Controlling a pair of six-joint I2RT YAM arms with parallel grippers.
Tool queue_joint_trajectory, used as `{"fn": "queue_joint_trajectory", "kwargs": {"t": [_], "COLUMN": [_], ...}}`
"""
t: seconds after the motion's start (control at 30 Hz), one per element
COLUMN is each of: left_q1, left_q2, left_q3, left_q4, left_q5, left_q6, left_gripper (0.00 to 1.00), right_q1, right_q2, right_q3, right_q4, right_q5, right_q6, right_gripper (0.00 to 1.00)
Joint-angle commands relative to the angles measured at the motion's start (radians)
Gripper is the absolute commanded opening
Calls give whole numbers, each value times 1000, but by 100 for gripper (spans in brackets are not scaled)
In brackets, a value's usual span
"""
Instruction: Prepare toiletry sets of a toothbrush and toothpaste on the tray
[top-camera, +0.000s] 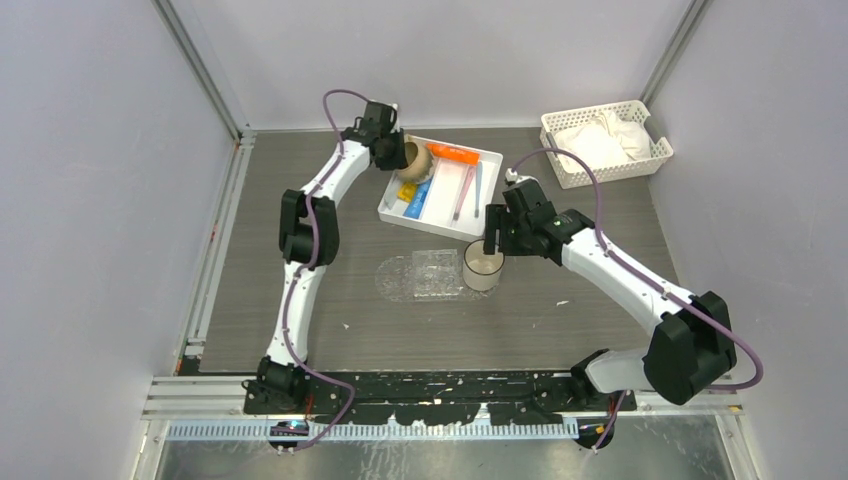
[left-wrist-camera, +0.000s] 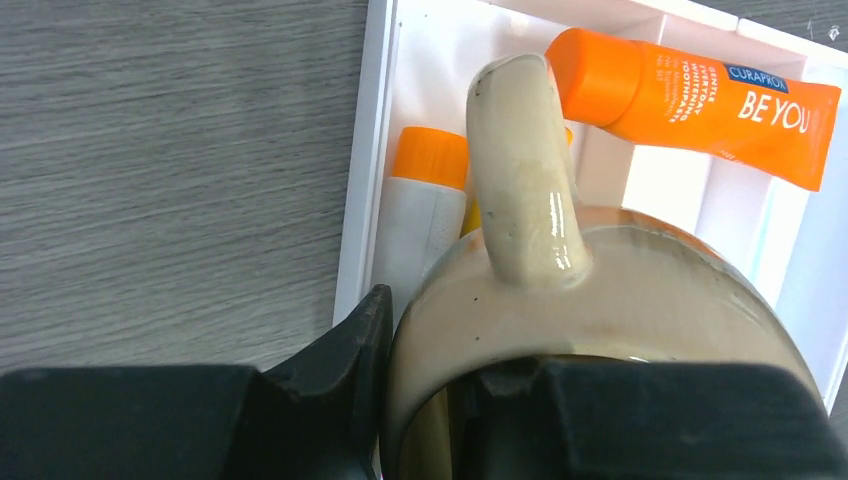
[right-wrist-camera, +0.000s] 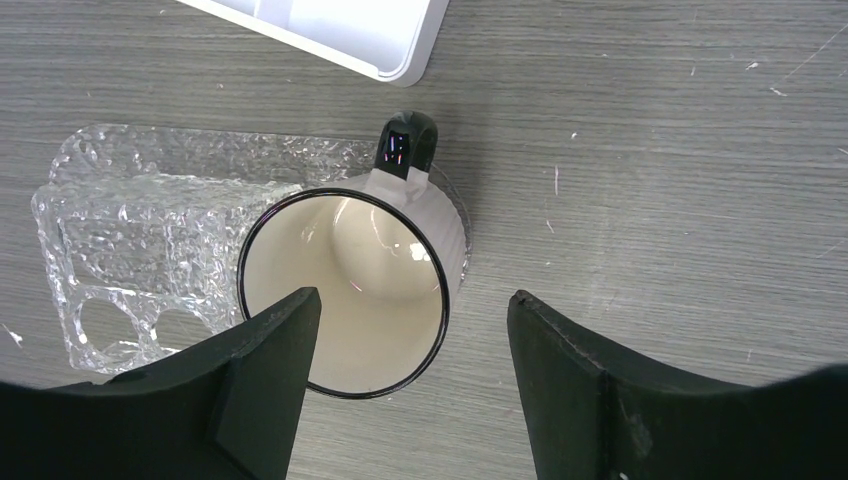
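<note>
The clear textured tray (top-camera: 418, 276) lies mid-table; it also shows in the right wrist view (right-wrist-camera: 150, 230). The orange toothpaste tube (top-camera: 455, 155) (left-wrist-camera: 700, 95), a blue tube (top-camera: 421, 198) and a yellow tube (top-camera: 405, 190) lie in the white compartmented tray (top-camera: 490, 160), with a pink toothbrush (top-camera: 463, 192) and a second thin toothbrush (top-camera: 478, 188). My left gripper (top-camera: 398, 152) (left-wrist-camera: 430, 350) is shut on the rim of a beige mug (left-wrist-camera: 600, 300), held over that tray's left end. My right gripper (top-camera: 495, 238) (right-wrist-camera: 412, 300) is open above a white mug (right-wrist-camera: 345, 290).
The white mug (top-camera: 483, 268) stands at the clear tray's right edge, its dark handle (right-wrist-camera: 405, 145) pointing away. A white tube with an orange cap (left-wrist-camera: 425, 200) lies under the beige mug. A white slotted basket (top-camera: 605, 143) with white cloths stands at the back right.
</note>
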Motion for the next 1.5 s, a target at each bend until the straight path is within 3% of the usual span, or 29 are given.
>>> {"fn": "queue_joint_trajectory", "kwargs": {"t": [0.0, 0.2, 0.37, 0.67, 0.97, 1.47], "left_q1": [0, -4, -15, -160, -225, -243], "left_q2": [-154, -315, -488, -836, -979, -998], "left_q3": [23, 1, -117, -745, -1097, -1259], "left_q4": [2, -64, -171, -233, -176, -15], "left_q5": [13, -5, -59, -320, -409, -415], "left_q6": [40, 64, 83, 16, -83, -117], "left_gripper": [12, 12, 13, 18, 19, 20], "right_q1": [-2, -3, -1, -1, -1, 0], "right_q2": [2, -10, -52, -135, -242, -254], "right_q3": [-15, -13, 2, 46, 66, 21], "right_q4": [46, 47, 19, -74, -182, -187], "right_q5": [-25, -37, -33, -36, -48, -47], "right_q6": [15, 18, 17, 20, 37, 45], "right_gripper": [74, 72, 72, 72, 72, 72]}}
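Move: The left hand already grips the tan mug's rim. Its goal, the bubble wrap's left end, lies about 30 cm back, 5 cm to its left and 7 cm lower; the clear organizer is equally far back but 5 cm right, the white mug 15 cm right. The tray's middle is 8 cm back and 8 cm right. From the open right hand, the wrap's end lies 30 cm left, roughly level, 13 cm below; the white mug stands 6 cm left, 2 cm ahead, 9 cm below. Left hand arcs its tan mug up, about 30 cm back, down towards the wrap; right rises and retreats. ##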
